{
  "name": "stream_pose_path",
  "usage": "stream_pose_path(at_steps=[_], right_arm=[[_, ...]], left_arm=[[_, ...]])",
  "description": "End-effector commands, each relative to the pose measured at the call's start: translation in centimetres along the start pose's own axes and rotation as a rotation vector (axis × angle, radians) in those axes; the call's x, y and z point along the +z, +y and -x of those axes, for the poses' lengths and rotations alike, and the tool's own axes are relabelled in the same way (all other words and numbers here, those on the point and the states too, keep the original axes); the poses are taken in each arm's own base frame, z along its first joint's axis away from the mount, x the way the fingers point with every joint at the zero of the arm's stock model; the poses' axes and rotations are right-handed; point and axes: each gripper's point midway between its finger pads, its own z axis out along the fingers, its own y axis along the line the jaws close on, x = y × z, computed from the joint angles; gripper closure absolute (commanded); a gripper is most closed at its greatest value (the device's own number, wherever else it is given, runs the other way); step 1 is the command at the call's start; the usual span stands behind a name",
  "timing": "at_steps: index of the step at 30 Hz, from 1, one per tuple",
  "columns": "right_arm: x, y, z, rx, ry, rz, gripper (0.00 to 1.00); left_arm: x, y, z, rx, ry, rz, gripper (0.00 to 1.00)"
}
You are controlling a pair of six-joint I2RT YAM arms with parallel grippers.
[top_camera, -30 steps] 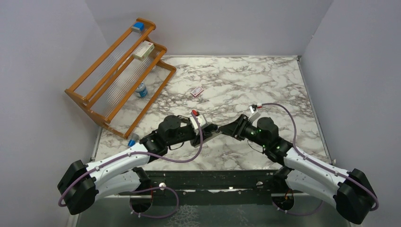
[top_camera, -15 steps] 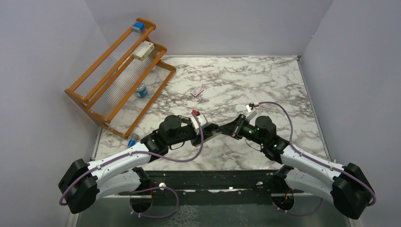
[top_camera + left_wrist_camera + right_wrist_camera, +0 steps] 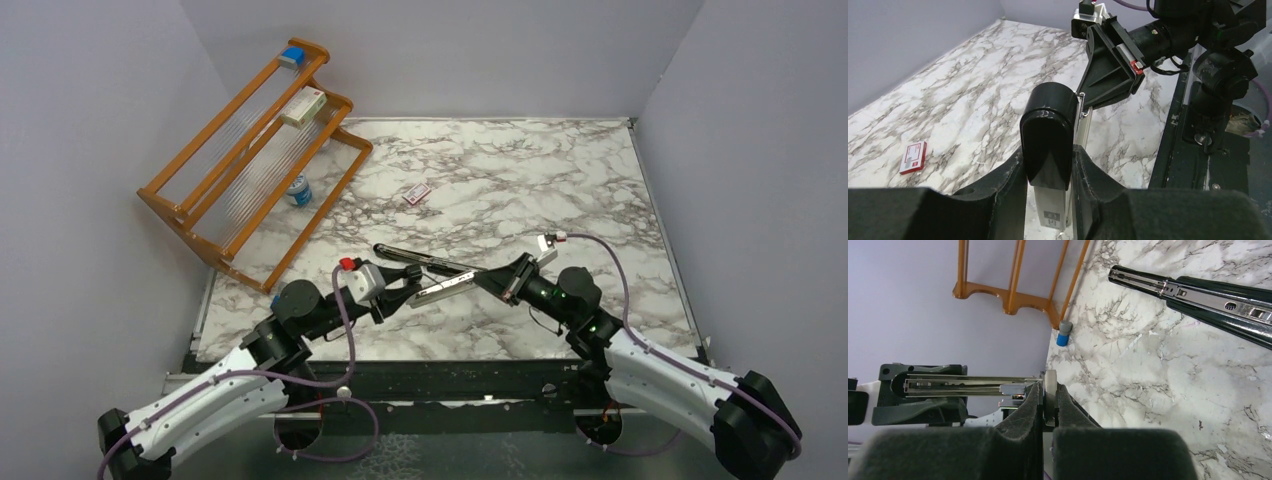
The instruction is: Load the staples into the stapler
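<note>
The slim black stapler (image 3: pixel 430 262) hangs open just above the marble between my two arms. A second black stapler, with a shiny inner rail, lies on the marble behind it. My left gripper (image 3: pixel 403 288) is shut on the stapler's black rear end (image 3: pixel 1048 120). The silver lower rail (image 3: pixel 450 286) runs from there to my right gripper (image 3: pixel 497 283). That gripper (image 3: pixel 1049 390) is shut on the rail's pale front tip. Loose staples are out of view. Their small red-and-white packet (image 3: pixel 417 193) lies flat farther back.
An orange wooden rack (image 3: pixel 250 150) stands at the back left with a white-and-red box (image 3: pixel 303 107), a blue block (image 3: pixel 291 57) and a small tin (image 3: pixel 298 190). A blue-and-grey cap (image 3: pixel 1064 333) lies by the rack's foot. Grey walls close three sides.
My left arm has drawn back toward the near left with the stapler. The second stapler on the marble has come into view. My right gripper has shut on the rail's front tip.
</note>
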Motion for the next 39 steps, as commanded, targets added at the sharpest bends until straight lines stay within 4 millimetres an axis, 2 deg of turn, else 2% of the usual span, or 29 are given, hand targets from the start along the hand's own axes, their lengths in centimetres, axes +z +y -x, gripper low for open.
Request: stream_pose_path(at_steps=[1,2,5,10,12,20,25,28,31,37,39], right_arm=[[-0.7,-4.0,0.5,-0.071,-0.035,-0.180,0.99],[-0.8,-3.6,1.0,-0.081,-0.047,-0.180,0.99],[-0.9,-2.0,2.3,-0.112,-0.084,-0.173,0.99],[-0.9,1.0,4.0,-0.158,-0.117,-0.142,0.99],[-0.8,2.2,4.6,-0.181,-0.128,-0.130,0.99],[-1.1,4.9,6.5,-0.246,-0.168,-0.117,0.99],[-1.4,6.5,6.7,-0.250,-0.170,-0.076,0.99],[-1.4,7.5,6.6,-0.253,-0.157,-0.043,0.99],[-1.4,8.2,6.3,-0.247,-0.139,-0.020,0.99],[-1.5,8.7,5.6,-0.176,-0.118,0.033,0.99],[-1.6,8.7,5.2,-0.154,-0.109,0.053,0.99]], left_arm=[[-3.0,3.8,5.0,0.021,-0.157,0.230,1.00],[-3.6,4.0,4.9,0.013,-0.156,0.249,1.00],[-5.6,4.6,4.8,-0.011,-0.159,0.312,0.84],[-9.0,5.8,5.5,-0.054,-0.203,0.422,0.65],[-9.9,6.1,5.6,-0.060,-0.201,0.455,0.61],[-11.5,6.7,6.8,-0.024,-0.166,0.498,0.43],[-12.2,7.0,7.8,0.014,-0.167,0.511,0.39],[-11.8,6.8,7.9,0.035,-0.156,0.491,0.39],[-10.3,6.0,7.5,0.062,-0.123,0.421,0.39],[-5.1,3.0,5.0,0.118,0.002,0.175,0.38],[-3.2,1.9,3.8,0.132,0.042,0.082,0.33]])
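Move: Both hands already hold the grey-and-black stapler in the air: its middle is about 4 cm to the left hand's right, 1 cm ahead and 6 cm lower, and from the right hand some 6 cm left, 3 cm back and 2 cm higher. On the table, the opened black stapler is about 14 cm ahead of the left hand, 3 cm right and 24 cm lower. The staples box lies 32 cm ahead, 1 cm left, equally low. Still gripping the black end of the stapler, the left hand draws it about 5 cm left, slightly back and up, while the right keeps its pinch on the other end and rises some 7 cm, later dipping, easing right and rolling. The left fingers then open wide and let go as that hand backs off to 13 cm left and 7 cm up, turning counter-clockwise, before returning about 5 cm right and sinking a little. ##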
